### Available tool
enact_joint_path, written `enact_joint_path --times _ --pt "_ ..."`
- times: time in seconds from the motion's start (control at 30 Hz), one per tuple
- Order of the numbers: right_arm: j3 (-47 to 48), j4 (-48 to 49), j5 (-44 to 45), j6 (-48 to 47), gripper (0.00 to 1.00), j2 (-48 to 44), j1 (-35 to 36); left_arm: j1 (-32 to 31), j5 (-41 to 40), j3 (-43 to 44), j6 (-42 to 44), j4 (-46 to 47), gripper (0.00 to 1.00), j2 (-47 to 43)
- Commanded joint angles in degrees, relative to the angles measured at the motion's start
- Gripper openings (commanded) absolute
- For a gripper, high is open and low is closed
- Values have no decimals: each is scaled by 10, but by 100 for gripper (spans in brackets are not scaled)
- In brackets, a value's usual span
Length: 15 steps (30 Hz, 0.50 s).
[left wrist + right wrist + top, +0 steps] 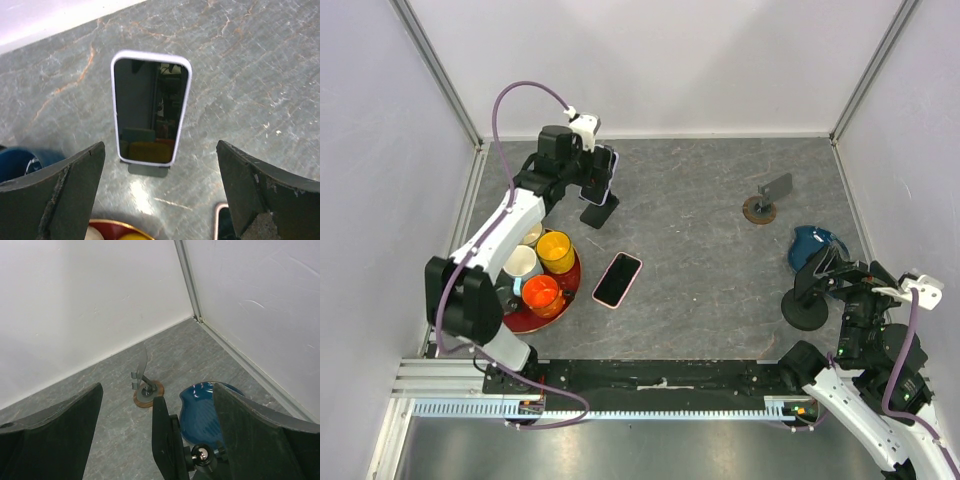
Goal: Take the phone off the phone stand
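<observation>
A phone in a pale lilac case (151, 114) stands upright, screen dark, on a small black phone stand (148, 170). In the top view the phone (606, 172) and its stand (599, 213) are at the back left. My left gripper (160, 146) is open, its fingers (65, 185) spread either side of the phone and a little short of it, touching nothing. It sits right beside the phone in the top view (586, 172). My right gripper (820, 273) is open and empty at the near right.
A second phone (617, 279) lies flat mid-table. A red tray (572, 292) with several cups is at the left. An empty grey stand on a brown disc (765, 202), a blue bowl (817, 245) and a black stand (805, 305) are at the right.
</observation>
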Motion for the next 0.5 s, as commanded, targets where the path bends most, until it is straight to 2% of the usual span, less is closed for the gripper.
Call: enact_joint_path --times 0.0,0.17,0.47 --pt "-4 2 -14 -10 98 -5 1 15 57 62 66 31 100 53" --pt "-6 3 -19 -12 98 -5 1 22 55 106 82 37 100 107" --pt "-11 8 -24 -19 98 -6 1 28 111 128 96 45 100 131"
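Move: From the left hand, the lilac-rimmed phone, still on its stand, lies about 5 cm ahead, 1 cm right and 5 cm lower. The stand's foot is roughly 3 cm ahead, 1 cm right and 17 cm down. The blue mug stands about 6 cm ahead and 17 cm left; the pink phone lies some 15 cm back and 6 cm right. From the right hand the lilac-rimmed phone is some 32 cm ahead, 58 cm left. Forward goes the left hand, about 5 cm towards the upper part of the lilac-rimmed phone, sinking some 2 cm in the first half of the reach and slowing as it nears. The wrist yaws clockwise by about 5 degrees, and the fingers stay wide open, lining up with the phone's two long edges; no touch can be seen. ##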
